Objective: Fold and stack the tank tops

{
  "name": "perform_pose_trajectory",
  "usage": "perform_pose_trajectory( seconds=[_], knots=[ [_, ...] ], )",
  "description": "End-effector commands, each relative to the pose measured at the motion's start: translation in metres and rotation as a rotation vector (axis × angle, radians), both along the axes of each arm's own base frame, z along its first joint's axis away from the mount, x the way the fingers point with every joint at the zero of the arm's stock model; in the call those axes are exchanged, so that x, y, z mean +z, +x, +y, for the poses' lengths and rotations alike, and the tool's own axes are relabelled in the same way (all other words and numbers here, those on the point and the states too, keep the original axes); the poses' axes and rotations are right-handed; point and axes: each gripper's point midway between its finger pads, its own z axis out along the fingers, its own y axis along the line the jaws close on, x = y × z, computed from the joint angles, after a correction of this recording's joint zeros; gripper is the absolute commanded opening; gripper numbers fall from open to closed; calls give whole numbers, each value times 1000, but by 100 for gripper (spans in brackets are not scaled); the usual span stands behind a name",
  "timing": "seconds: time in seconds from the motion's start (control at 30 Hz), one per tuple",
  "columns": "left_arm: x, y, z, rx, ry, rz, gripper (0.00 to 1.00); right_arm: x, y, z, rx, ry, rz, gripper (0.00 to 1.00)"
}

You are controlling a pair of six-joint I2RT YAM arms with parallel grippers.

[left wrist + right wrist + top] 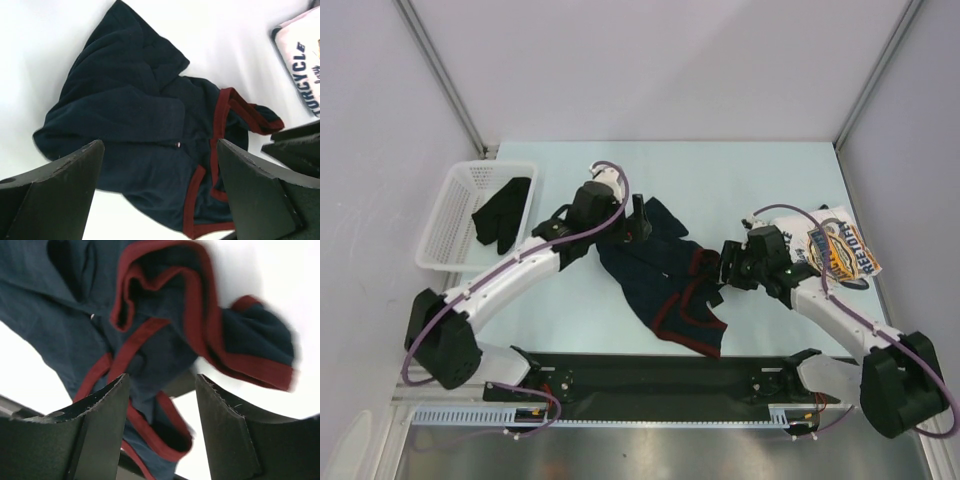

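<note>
The navy tank top (665, 285) with dark-red trim lies crumpled in the middle of the table. It fills the left wrist view (135, 115) and the right wrist view (60, 325). My left gripper (638, 215) (160, 145) hangs over its far left part, jaws wide open and holding nothing. At the top's right edge my right gripper (720, 275) (162, 377) is open, with a loop of the red trim (165, 440) lying between its fingers and a gap on both sides. The white tank top (840, 250) (300, 50) with a printed chest lies folded at the right.
A white mesh basket (445, 225) stands at the far left with a dark cloth (505, 215) inside. The arms' black base plate (660, 375) runs along the near edge. Frame posts rise at the back corners.
</note>
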Motion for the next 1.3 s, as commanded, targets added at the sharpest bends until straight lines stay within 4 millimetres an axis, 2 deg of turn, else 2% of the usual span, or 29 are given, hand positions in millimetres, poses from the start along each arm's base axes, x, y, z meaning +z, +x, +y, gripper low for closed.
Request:
perform_pose_trajectory(
  seconds=[0.0,0.03,0.07,0.1,0.13,0.17,0.2,0.23,0.3,0.33,0.4,0.5,0.6,0.63,0.67,0.77,0.8,0.83,0.87,0.9,0.93,0.97,1.03,1.07,1.1,1.17,1.2,1.23,1.27],
  knots=[
    [15,18,-18,-54,-4,-53,100,17,20,33,38,106,-44,60],
    [13,20,-21,-60,2,-51,100,13,22,36,38,108,-35,60],
    [2,24,-22,-62,25,-36,100,15,27,43,44,124,-49,60],
    [5,28,-25,-64,28,-40,100,14,30,47,45,132,-45,59],
    [-1,29,-26,-67,43,-25,100,2,32,50,47,124,-11,59],
    [-14,33,-30,-73,66,0,100,2,37,54,48,130,-13,59],
    [-14,36,-34,-82,74,1,100,-1,42,59,49,134,-11,59],
    [-28,38,-36,-89,97,29,100,-11,42,64,55,136,22,58],
    [-31,43,-43,-99,113,32,100,-13,52,73,61,154,19,58],
    [-42,43,-44,-104,133,55,100,-24,51,76,62,145,54,57],
    [-45,45,-47,-107,150,57,100,-20,63,85,63,162,22,57],
    [-52,47,-50,-116,156,62,100,-27,69,91,57,169,32,52],
    [-55,49,-54,-139,164,69,99,-28,75,92,44,170,32,23],
    [-63,47,-55,-154,169,90,98,-29,76,91,36,163,29,15],
    [-64,46,-56,-163,172,96,97,-30,74,89,30,155,35,2],
    [-69,42,-58,-175,177,105,97,-27,73,80,13,137,19,0],
    [-69,35,-60,-198,170,123,97,-21,72,78,13,137,2,0],
    [-64,28,-65,-227,147,118,97,-19,72,75,7,136,-3,0],
    [-39,17,-72,-260,97,70,97,-20,70,71,3,131,0,0],
    [-33,7,-78,-286,45,57,97,-16,70,67,3,133,-12,0],
    [-17,-5,-86,-328,-32,49,97,-15,70,64,1,128,-15,0],
    [25,-36,-102,-421,-201,44,97,-16,68,61,-3,122,-8,0],
    [61,-68,-117,-512,-375,23,98,-8,71,58,0,128,-31,0],
    [95,-101,-123,-585,-490,38,100,-11,66,55,0,116,-9,0],
    [118,-118,-126,-640,-568,-5,100,-8,66,55,4,120,-15,0],
    [147,-154,-129,-688,-701,47,100,-4,66,55,10,121,-28,0],
    [170,-170,-122,-711,-775,25,100,-4,65,54,10,119,-26,0],
    [181,-183,-121,-738,-822,37,100,-4,65,54,13,118,-26,0],
    [192,-207,-123,-788,-873,73,100,-1,65,54,13,116,-33,0]
  ],
)
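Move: The navy tank top's red-trimmed strap lies about 7 cm left of the right hand, 5 cm ahead and 5 cm below. The tank top's middle is some 16 cm left and 1 cm ahead of that hand, the folded white tank top about 22 cm to its right and 9 cm ahead, both near 7 cm below. From the left hand the strap lies roughly 16 cm right, 1 cm back and 16 cm below. Right hand reaches down and 10 cm left-forward, pinches the red-trimmed strap, lifts; open left dips, then swings up-back. ##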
